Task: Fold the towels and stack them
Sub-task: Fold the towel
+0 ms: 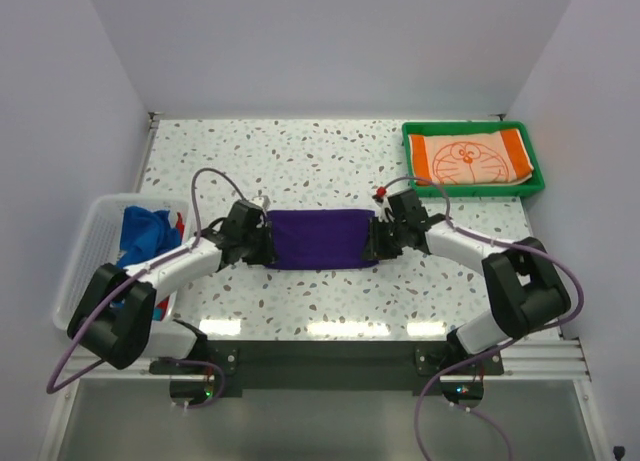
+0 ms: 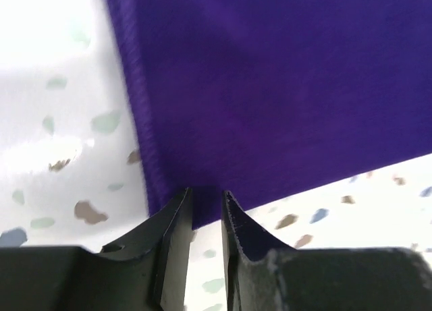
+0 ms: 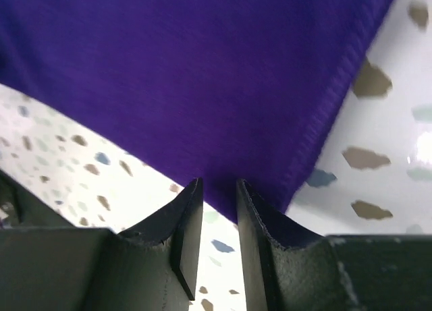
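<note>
A dark purple towel (image 1: 320, 239) lies flat as a wide rectangle in the middle of the table. My left gripper (image 1: 260, 243) is at its left end and my right gripper (image 1: 380, 243) at its right end. In the left wrist view, my left gripper (image 2: 207, 193) is open by a narrow gap, its tips at the near corner of the purple towel (image 2: 270, 88). The right wrist view shows the same: my right gripper (image 3: 219, 183) is narrowly open at the edge of the purple towel (image 3: 189, 75). An orange-and-white towel (image 1: 470, 158) with a cartoon cat face lies folded at the back right.
The orange towel rests in a green tray (image 1: 475, 129) at the back right corner. A white mesh basket (image 1: 95, 231) at the left edge holds a crumpled blue towel (image 1: 145, 233) and a bit of red cloth (image 1: 180, 221). White walls enclose the speckled table (image 1: 300, 151).
</note>
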### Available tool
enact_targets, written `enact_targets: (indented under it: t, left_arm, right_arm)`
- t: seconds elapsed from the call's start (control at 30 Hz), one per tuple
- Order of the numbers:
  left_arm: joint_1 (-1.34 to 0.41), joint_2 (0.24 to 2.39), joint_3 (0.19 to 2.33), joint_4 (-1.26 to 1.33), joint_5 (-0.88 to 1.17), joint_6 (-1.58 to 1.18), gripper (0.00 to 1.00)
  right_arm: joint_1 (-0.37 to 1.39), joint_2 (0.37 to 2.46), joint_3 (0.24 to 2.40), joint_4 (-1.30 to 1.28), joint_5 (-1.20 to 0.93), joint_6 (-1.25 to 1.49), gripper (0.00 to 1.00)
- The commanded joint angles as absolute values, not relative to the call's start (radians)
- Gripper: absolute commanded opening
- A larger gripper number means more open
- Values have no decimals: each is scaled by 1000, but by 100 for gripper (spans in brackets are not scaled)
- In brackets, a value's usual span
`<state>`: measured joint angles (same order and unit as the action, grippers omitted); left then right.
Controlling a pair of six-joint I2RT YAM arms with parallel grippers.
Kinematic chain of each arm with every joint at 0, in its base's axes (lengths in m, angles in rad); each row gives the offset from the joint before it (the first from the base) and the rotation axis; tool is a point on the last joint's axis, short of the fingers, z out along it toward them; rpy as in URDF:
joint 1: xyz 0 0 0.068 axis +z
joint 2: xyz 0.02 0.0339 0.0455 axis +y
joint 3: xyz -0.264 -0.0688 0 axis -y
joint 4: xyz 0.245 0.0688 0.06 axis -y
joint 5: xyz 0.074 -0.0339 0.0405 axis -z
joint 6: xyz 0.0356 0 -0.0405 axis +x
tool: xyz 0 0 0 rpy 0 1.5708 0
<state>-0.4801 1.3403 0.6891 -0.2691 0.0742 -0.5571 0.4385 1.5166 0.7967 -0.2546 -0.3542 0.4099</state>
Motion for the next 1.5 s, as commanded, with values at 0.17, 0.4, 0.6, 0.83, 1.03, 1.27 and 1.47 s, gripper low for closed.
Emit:
enact_targets:
  t: [0.17,0.4,0.6,0.83,1.03,1.27,1.47]
  left_arm:
    - [-483,1298,557,-227,-34,-655,25]
    - [-483,1149,612,-359,-78,-681,41]
    - [-482,1176,791,-359,-86,-657,53]
    - [-454,1439,919,-232,-109,-606,48]
    - [-428,1660,966,-184,-95,-601,41]
    - [-393,1761,971,-202,-132,-588,40]
    - [-403,1715,1104,-293,-130,-502,59]
  right_arm:
    - [425,1499,721,-215,-229,448,28]
    - [371,1411,787,-281,-247,416,29]
    - [362,1466,951,-290,-267,394,29]
    - [299,1637,1064,-166,-302,419,27]
    - [264,1793,1088,-101,-350,429,25]
    - [212,1871,1057,-78,-328,423,21]
    - [201,1712,1092,-231,-327,399,29]
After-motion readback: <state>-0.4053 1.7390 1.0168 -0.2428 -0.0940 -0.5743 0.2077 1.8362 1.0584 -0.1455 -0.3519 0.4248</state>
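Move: The dark purple folded towel lies under both my hands. Its near-left corner is about 2 cm back from my left hand and 3 cm below, and the far-left corner about 13 cm ahead and 1 cm left. From my right hand, the near-right corner is roughly 1 cm back, 1 cm right and 3 cm down; the far-right corner is 14 cm ahead and 3 cm right, and the green tray 28 cm ahead and 26 cm right. I lower both hands some 3 cm to the towel's near corners, going slightly back and easing outward, then lift them about 9 cm and arc forward over the side edges down to the far corners, ending 10–12 cm ahead, the right hand also 5 cm out. My left fingers widen at the end, my right stay narrow; the wrists turn outward 10 to 15 degrees. ##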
